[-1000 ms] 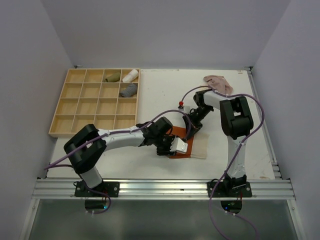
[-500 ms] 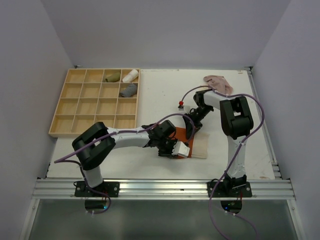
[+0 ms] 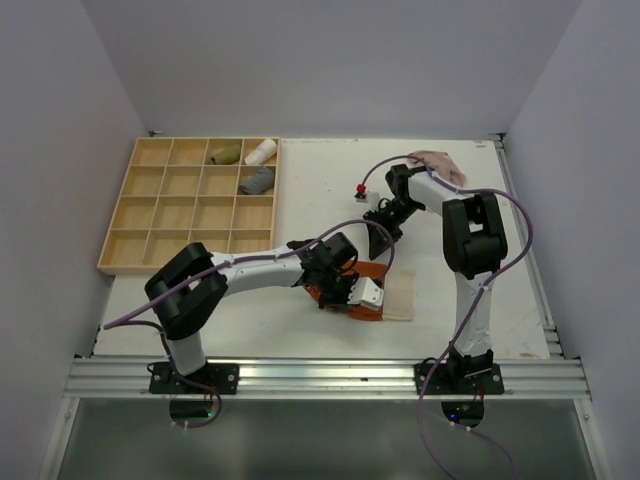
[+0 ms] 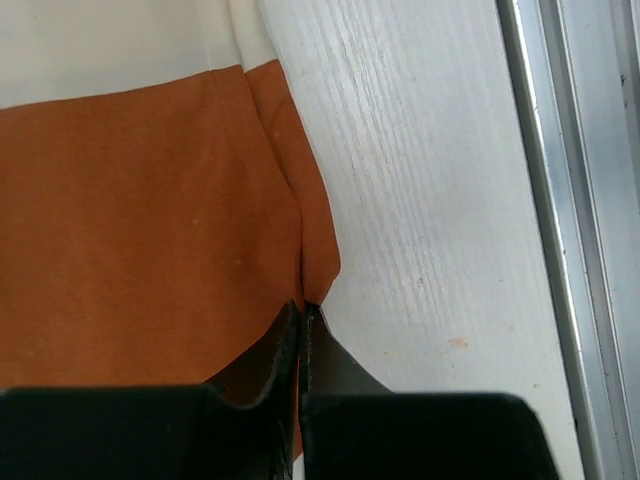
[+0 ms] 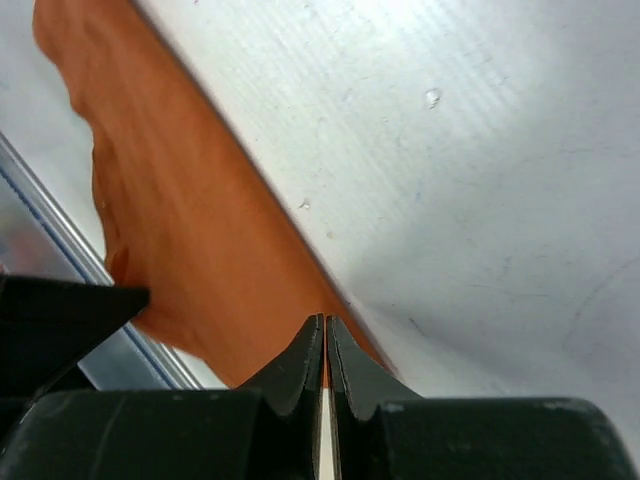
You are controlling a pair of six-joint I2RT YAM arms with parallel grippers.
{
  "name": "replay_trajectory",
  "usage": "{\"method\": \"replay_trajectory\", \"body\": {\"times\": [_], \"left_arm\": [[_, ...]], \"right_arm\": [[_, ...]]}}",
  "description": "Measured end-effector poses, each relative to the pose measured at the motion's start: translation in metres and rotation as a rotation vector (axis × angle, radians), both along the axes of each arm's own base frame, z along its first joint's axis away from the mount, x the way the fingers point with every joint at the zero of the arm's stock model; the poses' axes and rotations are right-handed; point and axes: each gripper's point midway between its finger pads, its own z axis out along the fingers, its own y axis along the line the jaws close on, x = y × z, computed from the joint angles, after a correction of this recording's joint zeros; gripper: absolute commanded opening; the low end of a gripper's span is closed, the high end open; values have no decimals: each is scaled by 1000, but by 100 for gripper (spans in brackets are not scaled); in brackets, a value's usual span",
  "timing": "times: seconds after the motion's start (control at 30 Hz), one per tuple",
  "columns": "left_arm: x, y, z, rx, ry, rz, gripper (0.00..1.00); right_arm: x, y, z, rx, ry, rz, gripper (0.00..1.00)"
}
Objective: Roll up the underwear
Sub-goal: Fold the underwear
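The rust-orange underwear [image 3: 368,270] lies near the table's front middle, its pale waistband [image 3: 400,298] to the right. My left gripper [image 3: 338,296] is shut on a fold at that garment's edge [image 4: 303,308]; orange cloth [image 4: 140,220] fills the left wrist view. My right gripper [image 3: 381,238] is shut and empty by the far edge of the same garment [image 5: 326,322], and the orange cloth [image 5: 170,220] stretches away from its fingertips. The pale beige-pink underwear [image 3: 437,163] lies crumpled at the back right, apart from both grippers.
A wooden compartment tray [image 3: 150,215] stands at the back left, holding an olive roll [image 3: 226,154], a white roll [image 3: 261,152] and a grey roll [image 3: 257,181]. A metal rail [image 3: 330,375] runs along the near edge. Grey walls close in both sides.
My left gripper has closed on the orange garment's edge. My right gripper has moved toward the back of the table, leaving the cloth's far edge behind.
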Motion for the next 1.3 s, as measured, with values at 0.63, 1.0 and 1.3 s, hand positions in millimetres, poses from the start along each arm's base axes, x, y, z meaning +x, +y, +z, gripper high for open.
{"method": "replay_trajectory", "body": {"times": [0.63,1.0,1.3], "left_arm": [[63,-15,33,-39,111,130,0],[109,-12,12,-18,125,214,0],[119,-10,3,-30,110,253,0]], "right_arm": [[-14,2,-18,-41,21,16,6],[-22,4,-18,-26,54,34,6],[-24,5,-19,-21,82,43,6]]}}
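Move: The left hand already pinches the underwear's near edge, a couple of centimetres off the table; the far edge to which it is carried lies about 13 cm ahead, 4 cm right and 2 cm below. The cream waistband is some 3 cm ahead and 16 cm to the left hand's right. For the right hand, the far end of the orange-cream seam is about 2 cm back, 1 cm right and 2 cm below. Up about 3 cm, then forward to make some 12 cm in all and back down, the left hand carries the pinched near edge over the underwear towards its far edge, wrist turning roughly 15 degrees counter-clockwise, fingers kept shut. The right hand, fingers still closed, first goes a touch forward, then sinks and draws back onto the far edge beside the seam, holding it down. ##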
